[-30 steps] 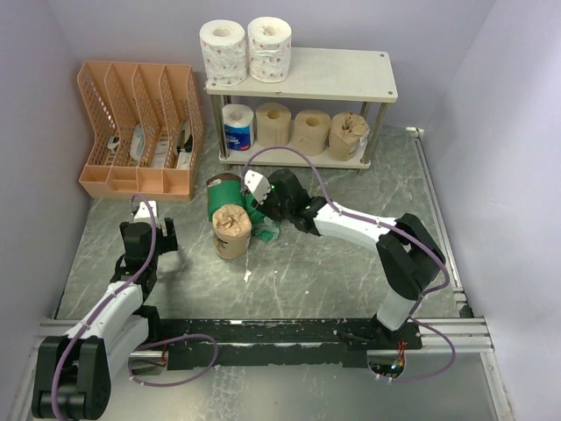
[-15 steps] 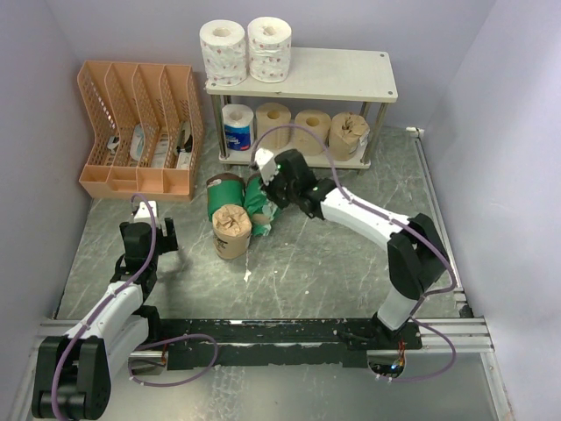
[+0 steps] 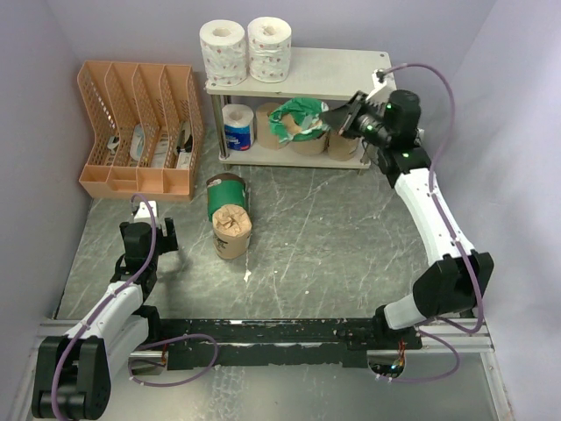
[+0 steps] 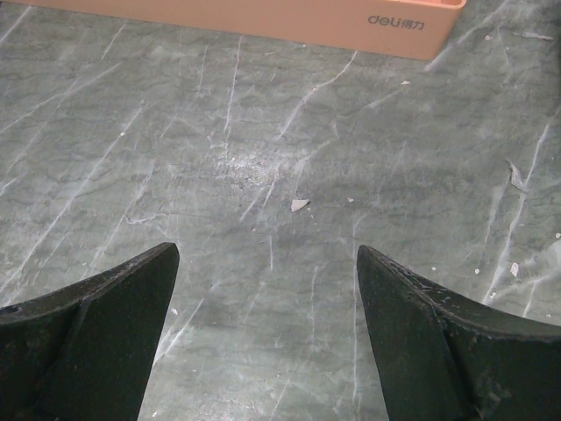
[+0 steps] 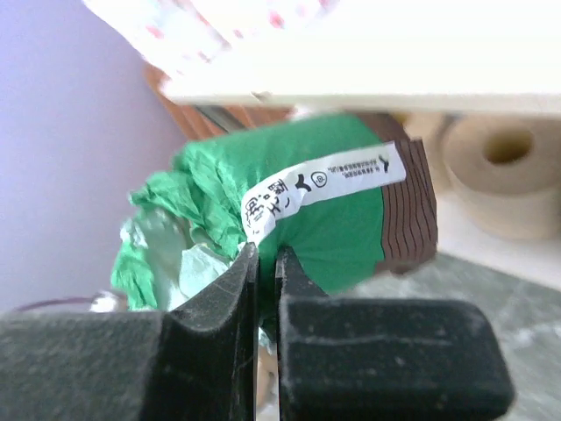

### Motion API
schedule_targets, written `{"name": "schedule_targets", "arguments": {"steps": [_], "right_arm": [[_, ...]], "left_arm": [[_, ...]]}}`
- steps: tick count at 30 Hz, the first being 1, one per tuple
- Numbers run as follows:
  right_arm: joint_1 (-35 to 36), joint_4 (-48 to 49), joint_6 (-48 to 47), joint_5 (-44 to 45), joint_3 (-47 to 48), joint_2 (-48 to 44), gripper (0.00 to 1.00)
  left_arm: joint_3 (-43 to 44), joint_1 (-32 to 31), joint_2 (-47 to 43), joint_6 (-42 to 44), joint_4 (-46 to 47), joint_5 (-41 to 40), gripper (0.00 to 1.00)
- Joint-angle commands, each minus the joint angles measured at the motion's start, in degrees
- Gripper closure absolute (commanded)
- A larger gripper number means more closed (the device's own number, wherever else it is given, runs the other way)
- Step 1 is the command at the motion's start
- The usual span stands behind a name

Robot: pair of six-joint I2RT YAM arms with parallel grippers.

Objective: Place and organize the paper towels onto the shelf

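Note:
My right gripper [image 3: 331,115] [image 5: 266,254] is shut on the crumpled wrapper of a green-wrapped paper towel roll [image 3: 296,121] [image 5: 346,219]. It holds the roll in the air in front of the lower tier of the shelf [image 3: 344,75] [image 5: 394,74]. Two white patterned rolls [image 3: 244,48] stand on the top board. On the lower board are a blue-and-white roll [image 3: 237,128], tan rolls partly hidden by the held one, and a brown-wrapped roll [image 3: 347,142]. On the table lie another green roll [image 3: 226,191] and a brown-wrapped roll [image 3: 232,231]. My left gripper [image 3: 149,231] [image 4: 263,253] is open over bare table.
An orange slotted file organizer [image 3: 140,127] [image 4: 263,16] stands at the back left, just ahead of my left gripper. Walls close in the table on three sides. A metal rail [image 3: 438,219] runs along the right edge.
My right gripper shut on the green roll beside the two rolls on the table, lifted it and carried it back and right to the shelf front. The left arm has not moved.

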Motion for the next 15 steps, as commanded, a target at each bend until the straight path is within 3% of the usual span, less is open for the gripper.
{"name": "schedule_targets", "arguments": {"steps": [1,7,15], "right_arm": [[-3.32,19.37,27.08,-12.58,0.52,-3.59,1.0],[-5.67,38.59,53.35,-13.38,1.13,-0.95,1.0],[-8.06,37.83,58.04,-3.96,6.46,3.62,1.0]], "left_arm": [[-0.18,-0.61,-0.47,0.5,2.07,-0.49,0.06],[-0.05,-0.8,-0.47,0.45,1.54,-0.6,0.06],[0.0,-0.84,-0.39,0.5,1.63,-0.5,0.06]]}}
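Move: The free spot on the upper shelf, just right of the two white rolls, lies about 11 cm ahead of the right hand, 4 cm to its left and 9 cm above it. The nearer white roll stands roughly 11 cm to the left of that spot, and the farther one about 22 cm to the left of it, both level with it and at its height. From the left hand the spot is some 27 cm ahead, 46 cm to the right and 38 cm up. The green-wrapped roll, still pinched by its bunched plastic in the right fingers, is carried almost straight up about 15 cm in front of the shelf, past the upper board's front edge, fast at first and easing off. The wrist rolls some 45 degrees so that the hand's left side rises, bringing the fingers from slightly below level to somewhat above it. ##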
